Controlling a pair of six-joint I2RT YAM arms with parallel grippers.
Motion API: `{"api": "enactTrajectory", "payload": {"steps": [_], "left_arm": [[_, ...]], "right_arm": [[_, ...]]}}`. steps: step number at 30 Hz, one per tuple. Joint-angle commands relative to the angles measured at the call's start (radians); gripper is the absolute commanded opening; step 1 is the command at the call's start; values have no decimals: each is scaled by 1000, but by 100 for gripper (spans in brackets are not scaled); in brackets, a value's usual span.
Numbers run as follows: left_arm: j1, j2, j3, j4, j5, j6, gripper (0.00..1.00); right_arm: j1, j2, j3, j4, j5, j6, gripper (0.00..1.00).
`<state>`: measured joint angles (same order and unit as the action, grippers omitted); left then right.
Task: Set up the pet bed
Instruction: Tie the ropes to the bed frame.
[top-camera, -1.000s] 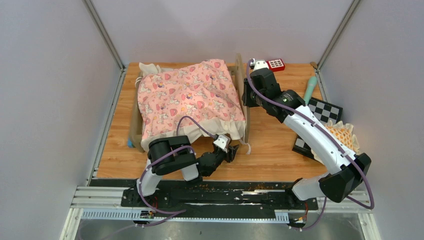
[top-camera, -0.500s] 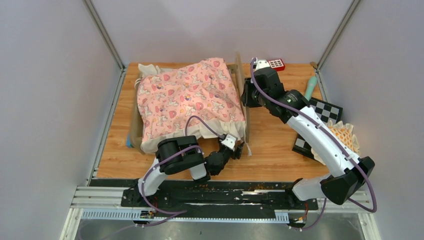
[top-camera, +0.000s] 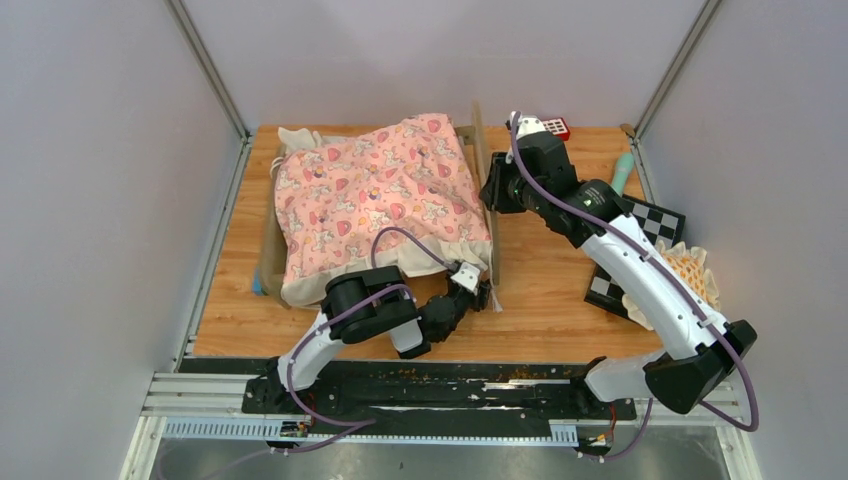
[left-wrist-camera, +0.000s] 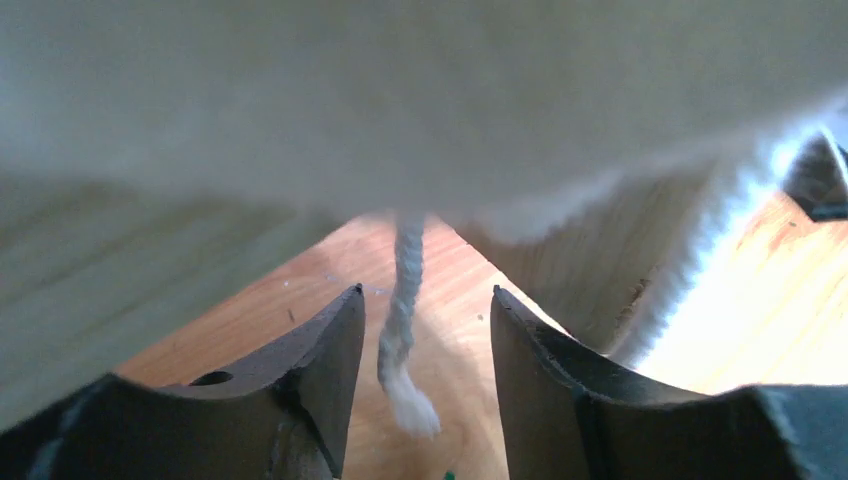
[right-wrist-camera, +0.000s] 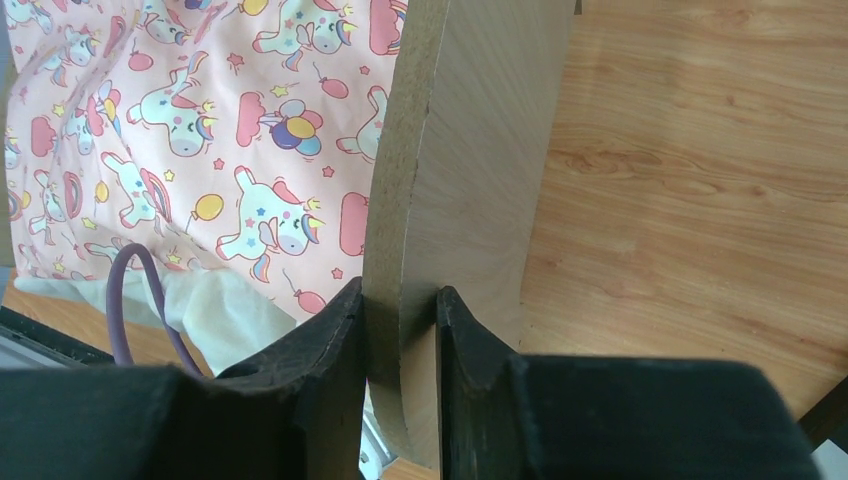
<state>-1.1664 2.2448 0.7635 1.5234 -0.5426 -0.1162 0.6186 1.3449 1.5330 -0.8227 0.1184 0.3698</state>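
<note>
The pet bed (top-camera: 270, 250) lies at the table's left middle, its pink unicorn quilt (top-camera: 380, 195) bunched over it, cream ruffle hanging at the near side. My right gripper (top-camera: 497, 192) is shut on the edge of the light-wood headboard (top-camera: 479, 140); in the right wrist view the fingers (right-wrist-camera: 400, 300) clamp the board (right-wrist-camera: 470, 170) beside the quilt (right-wrist-camera: 200, 120). My left gripper (top-camera: 484, 296) is low at the bed's near right corner and open. In the left wrist view a white cord (left-wrist-camera: 403, 335) dangles loose between its fingers (left-wrist-camera: 425, 300), under the cream ruffle (left-wrist-camera: 400, 100).
A red keypad toy (top-camera: 553, 128) lies at the back, behind the right wrist. A teal handle (top-camera: 621, 175), a checkerboard (top-camera: 645, 222) and the orange-patterned frilled pillow (top-camera: 688, 270) sit at the right, under the right arm. Enclosure walls close both sides.
My left gripper has shifted slightly at the bed's near right corner. My right gripper has risen slightly.
</note>
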Motion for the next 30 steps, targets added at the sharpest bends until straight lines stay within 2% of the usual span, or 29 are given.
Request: {"api": "enactTrajectory", "payload": {"steps": [1, 4, 6, 8, 17, 23, 30], "left_arm": [[50, 8, 53, 84, -13, -49, 52], [66, 10, 53, 84, -3, -66, 35], [72, 6, 45, 84, 21, -77, 15], [73, -2, 29, 84, 63, -89, 0], [55, -95, -85, 85, 283, -181, 0], [-8, -173, -180, 85, 282, -148, 0], [-23, -190, -244, 84, 258, -143, 0]], "right_arm": [[21, -132, 112, 193, -174, 120, 0], [21, -138, 105, 193, -175, 121, 0], [20, -140, 100, 194, -163, 114, 0], [21, -136, 101, 195, -144, 101, 0], [19, -78, 107, 239, -29, 1, 0], [4, -38, 91, 266, 31, -70, 0], [-16, -29, -52, 402, 59, -116, 0]]}}
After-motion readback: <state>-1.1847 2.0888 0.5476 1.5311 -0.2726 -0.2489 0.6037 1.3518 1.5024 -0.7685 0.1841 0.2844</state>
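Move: Hanging from the bed's near right corner, the rope is already between the left hand's open fingertips, about 1 cm ahead and 1 cm right. The bed leg stands some 2 cm ahead and 4 cm right, 2 cm higher; the blanket's middle is about 20 cm ahead, 22 cm left and 8 cm up. The right hand already grips the headboard's top edge; that rope is roughly 8 cm behind it, neither left nor right, and 24 cm below. Closing on the rope, the left fingers edge about 1 cm to the right and pinch it near its end. The left hand then draws back some 6 cm towards the base, away from the bed corner, drifting about 2 cm left, while the wrist turns clockwise by some 15 degrees. The right hand keeps its grip on the headboard, easing about 2 cm forward and 1 cm right late on. ##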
